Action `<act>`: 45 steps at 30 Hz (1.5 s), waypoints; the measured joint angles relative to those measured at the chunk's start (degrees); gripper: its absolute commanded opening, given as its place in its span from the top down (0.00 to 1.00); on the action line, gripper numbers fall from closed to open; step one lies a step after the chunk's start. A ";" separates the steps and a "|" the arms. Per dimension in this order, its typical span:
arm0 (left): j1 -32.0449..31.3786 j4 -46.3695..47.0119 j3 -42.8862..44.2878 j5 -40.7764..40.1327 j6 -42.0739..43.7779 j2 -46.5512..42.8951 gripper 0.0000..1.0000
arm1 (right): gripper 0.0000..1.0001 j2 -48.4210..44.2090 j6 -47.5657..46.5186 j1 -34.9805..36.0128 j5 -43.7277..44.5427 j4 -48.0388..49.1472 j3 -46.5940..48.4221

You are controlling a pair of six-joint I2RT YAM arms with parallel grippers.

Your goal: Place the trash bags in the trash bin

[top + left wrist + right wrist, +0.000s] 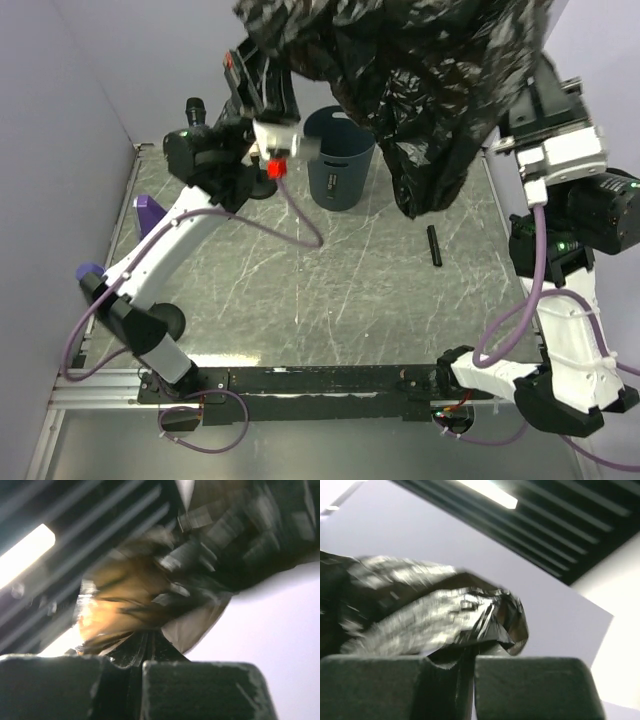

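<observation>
A large crinkled black trash bag (420,80) hangs high above the table, stretched between my two arms, with its lower tip dangling to the right of the trash bin (338,165). The bin is round, dark blue-grey and upright at the back centre of the table. In the left wrist view my left gripper (141,662) is shut on a fold of the bag (150,595). My right gripper (472,657) is likewise shut on bag film (435,615). From above, the bag hides both sets of fingertips and part of the bin's rim.
A small black stick-like object (434,245) lies on the table right of the bin. A purple item (150,212) sits at the left edge beside a wall. A black round base (168,322) stands near the left arm. The metal rail (330,380) runs along the near edge.
</observation>
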 measured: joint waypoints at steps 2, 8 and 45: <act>0.02 -2.14 6.34 -4.26 -0.55 3.87 0.99 | 1.00 2.40 0.15 -0.59 3.23 3.23 1.97; 0.87 -33.55 10.58 -22.84 -13.25 7.89 0.99 | 1.00 10.21 6.01 -5.99 12.11 -9.84 1.90; 7.63 -76.24 -16.39 -4.44 -60.85 -17.42 0.99 | 0.53 -5.42 29.29 -2.45 9.44 -51.52 -21.44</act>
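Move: The black trash bag is spread overhead between the two shut grippers, its middle roughly 12 cm to the left one's right and the right one's left, about level with both. From the left gripper, the bin stands some 23 cm ahead, 10 right and 58 below, the pink microphone about 21 cm left of that bin. From the right gripper, the bin is about 29 cm ahead, 14 left, 61 below; the black stick 11 ahead, 9 right, 74 below. The bag, still gripped near its edge by both hands, is whipped forward 15–20 cm, then swung down about 40 cm and back, the wrists tipping from upward to forward and down. Both hands bounce up some 10–15 cm, then ease forward again, the right also sinking slightly; at the very end its fingers begin to part. ##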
